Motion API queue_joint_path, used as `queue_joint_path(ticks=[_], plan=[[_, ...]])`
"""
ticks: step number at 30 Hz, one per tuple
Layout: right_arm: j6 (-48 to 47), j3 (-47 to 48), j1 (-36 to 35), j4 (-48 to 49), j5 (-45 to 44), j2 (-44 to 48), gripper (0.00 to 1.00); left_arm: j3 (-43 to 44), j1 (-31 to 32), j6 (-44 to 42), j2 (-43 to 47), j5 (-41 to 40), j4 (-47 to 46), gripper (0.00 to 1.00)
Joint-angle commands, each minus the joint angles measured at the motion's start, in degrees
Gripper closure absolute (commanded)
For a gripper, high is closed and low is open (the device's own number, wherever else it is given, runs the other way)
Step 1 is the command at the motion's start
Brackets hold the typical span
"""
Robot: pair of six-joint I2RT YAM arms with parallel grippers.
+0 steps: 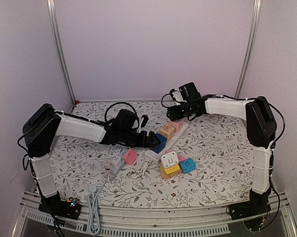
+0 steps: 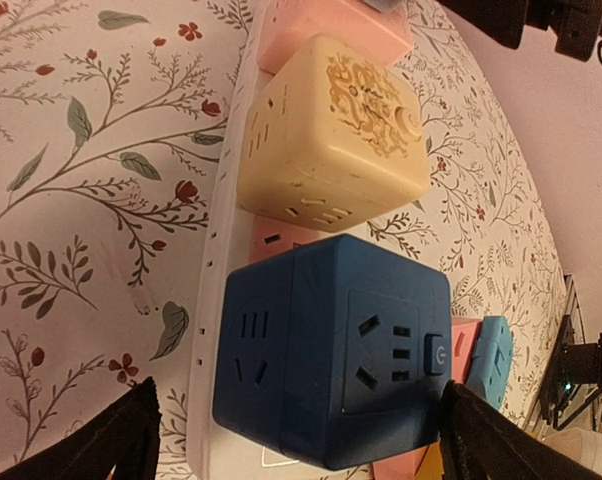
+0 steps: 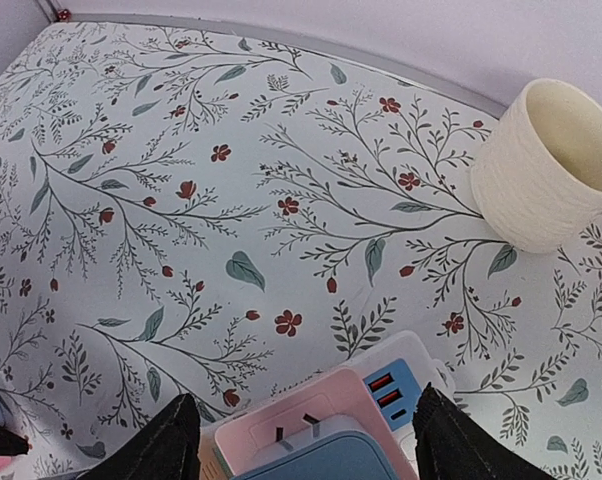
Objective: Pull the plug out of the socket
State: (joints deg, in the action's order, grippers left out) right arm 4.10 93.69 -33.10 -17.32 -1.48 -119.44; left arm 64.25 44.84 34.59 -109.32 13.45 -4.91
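A white power strip (image 1: 153,154) lies diagonally mid-table and carries three cube plugs: a dark blue one (image 1: 161,143), a cream one (image 1: 167,131) and a pink one (image 1: 177,125). My left gripper (image 1: 154,139) is open, with its fingers on either side of the blue cube (image 2: 331,350); the gripper (image 2: 301,440) straddles it on the strip (image 2: 213,300). My right gripper (image 1: 175,115) is open over the strip's far end. In the right wrist view the gripper (image 3: 306,445) spans the pink cube (image 3: 321,410) beside the strip's USB panel (image 3: 393,390).
Loose cubes lie in front of the strip: pink (image 1: 130,157), white (image 1: 169,158), yellow (image 1: 171,171), cyan (image 1: 187,165). A white adapter (image 1: 116,164) and a corded strip (image 1: 92,205) sit near the front left. A cream cup (image 3: 551,165) stands beyond the right gripper.
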Motion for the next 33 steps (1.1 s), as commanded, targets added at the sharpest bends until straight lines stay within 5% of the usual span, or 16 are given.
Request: queue_joint_path(ticks=[1,13,27,33], plan=[[-6.72,-1.70,-0.27,4.07,4.80,1.40,0.25,-0.02,-0.78,0.28,-1.13,-1.59,4.03,0.03],[-10.75,-8.43,2.91,8.50,10.43,7.13,0.36,1.93,-3.02,1.85,-0.48,4.18,2.22,0.03],[-12.77,-10.06,2.88,8.40,12.08,7.44,0.47,18.34,-5.38,2.04,-12.31,6.81,7.22,0.03],[-13.18,-10.58,2.65,8.12,12.12,7.82,0.66,20.25,-5.38,2.02,-14.82,4.94,8.73,0.03]])
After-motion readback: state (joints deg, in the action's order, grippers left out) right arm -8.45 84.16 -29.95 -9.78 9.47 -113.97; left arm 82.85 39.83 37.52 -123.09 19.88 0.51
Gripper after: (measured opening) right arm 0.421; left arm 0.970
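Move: The left hand hovers at the dark blue cube on the strip, whose middle lies some 2 cm to its right and 2 cm below; the peach cube it goes for is about 7 cm ahead and 5 cm right, with the pink cube about 6 cm beyond that and 3 cm farther right. The light blue plug on the pink cube lies only 2 cm back, 1 cm right and 1 cm below the right hand, and the mug roughly 9 cm ahead and 5 cm right, 8 cm lower. After barely stirring at the dark blue cube, the left hand hops along the strip with its fingers still wide, about 7 cm forward and 2 cm to the right, arching up some 3 cm and coming down again so that its fingers straddle the peach cube. Meanwhile the right hand shifts slightly left, then eases back and right by about 2 cm with a small dip and rise, turning counter-clockwise some 10 to 15 degrees to line up with the light blue plug, and narrows its fingers from three-quarters open to under half until the pads meet the plug's sides. ##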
